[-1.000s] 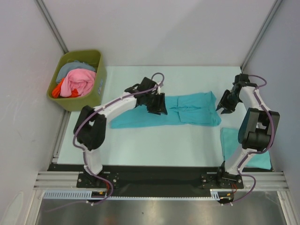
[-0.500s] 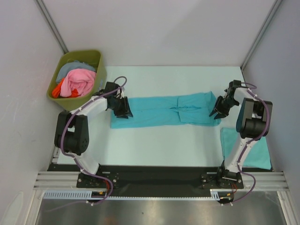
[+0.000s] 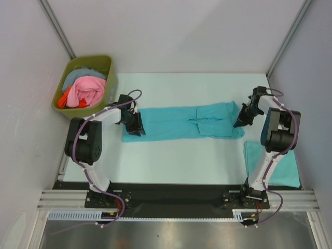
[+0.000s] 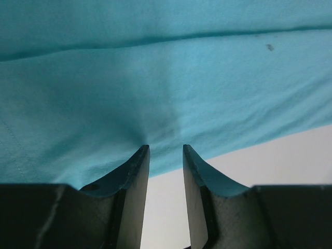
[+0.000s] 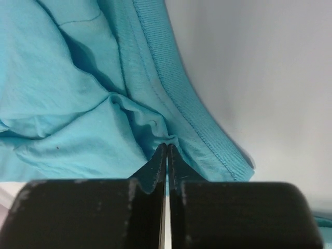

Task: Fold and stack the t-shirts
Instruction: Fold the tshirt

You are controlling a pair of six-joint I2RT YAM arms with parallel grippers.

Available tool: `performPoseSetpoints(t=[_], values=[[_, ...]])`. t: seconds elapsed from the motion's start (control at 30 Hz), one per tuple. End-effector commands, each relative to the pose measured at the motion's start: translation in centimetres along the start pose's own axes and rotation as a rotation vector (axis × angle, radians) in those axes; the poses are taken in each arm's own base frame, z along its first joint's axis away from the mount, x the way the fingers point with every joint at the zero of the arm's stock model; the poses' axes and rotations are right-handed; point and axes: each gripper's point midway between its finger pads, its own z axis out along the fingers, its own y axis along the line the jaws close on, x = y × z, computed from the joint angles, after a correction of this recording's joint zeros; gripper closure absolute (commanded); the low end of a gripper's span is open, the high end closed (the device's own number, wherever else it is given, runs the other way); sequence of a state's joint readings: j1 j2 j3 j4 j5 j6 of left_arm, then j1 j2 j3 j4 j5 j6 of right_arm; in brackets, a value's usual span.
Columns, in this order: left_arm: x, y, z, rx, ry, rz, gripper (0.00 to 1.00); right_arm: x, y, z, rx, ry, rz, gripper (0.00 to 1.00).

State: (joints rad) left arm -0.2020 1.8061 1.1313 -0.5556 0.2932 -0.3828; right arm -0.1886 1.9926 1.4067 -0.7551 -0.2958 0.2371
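A turquoise t-shirt [image 3: 181, 123], folded into a long band, lies across the middle of the table. My left gripper [image 3: 136, 124] rests at its left end. In the left wrist view its jaws [image 4: 166, 148] stand open with a narrow gap, the tips pressing on the cloth's [image 4: 155, 78] near edge. At the shirt's right end my right gripper [image 3: 240, 121] is shut. The right wrist view shows it [image 5: 167, 146] pinching a small pucker of fabric [image 5: 78, 104] beside the ribbed collar [image 5: 192, 104]. A second t-shirt [image 3: 259, 155], folded flat, lies at the near right, partly hidden by the right arm.
An olive-green bin [image 3: 111, 91] holding pink, red and grey clothes [image 3: 85, 91] stands at the far left corner, close to the left arm's elbow. Walls close in the table on the left, back and right. Bare white table [image 3: 181, 161] lies between the shirt and the arm bases.
My left gripper slid left along the shirt to its left end and narrowed. My right gripper moved onto the shirt's right end and shut on the fabric. The shirt lies much as it did before.
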Motion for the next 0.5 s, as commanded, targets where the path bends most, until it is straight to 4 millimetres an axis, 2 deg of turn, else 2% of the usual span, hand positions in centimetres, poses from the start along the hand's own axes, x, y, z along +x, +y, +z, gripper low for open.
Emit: performPoseSetpoints(t=[0.0,0.2,0.3,0.47], values=[[-0.7,0.8,0.1,-0.029,-0.023,0.012,0.62,-1.9,1.0,-0.5,-0.004,-0.062,-0.010,1.00],[-0.3,1.7,0.2,-0.073,-0.009,0.009,0.63,-2.6,1.7,-1.5,0.010,-0.094,-0.014,0.94],[0.1,1.7,0.2,-0.067,-0.003,0.011,0.63,-3.1,2.1,-2.3,0.041,-0.108,-0.016,0.74],[0.6,1.6,0.3,-0.050,0.005,0.011,0.62,-3.8,2.3,-2.6,0.064,-0.119,-0.020,0.70]])
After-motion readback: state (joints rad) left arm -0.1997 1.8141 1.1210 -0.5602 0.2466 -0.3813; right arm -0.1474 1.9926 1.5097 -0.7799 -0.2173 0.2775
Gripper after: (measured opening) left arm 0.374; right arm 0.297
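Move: The t-shirt's rumpled fold near its right end is right under the right fingertips, about 1 cm below the hand point. The shirt's near right corner lies some 5 cm back and 3 cm to the right; its far right corner is about 10 cm ahead and 2 cm left. The other folded shirt lies roughly 18 cm back and 16 cm right. From the left hand, the rumpled fold is some 46 cm to the right and 5 cm ahead. The t-shirt's rumpled fold, pinched by the shut right fingertips, is first drawn forward barely a centimetre; then the right fingers open to about a third and let go, and the hand lifts off forward and up over the shirt, about 2.5 cm each way. Meanwhile the left hand, its fingers staying partly open, eases about 1 cm left and down onto the cloth by the near edge. ##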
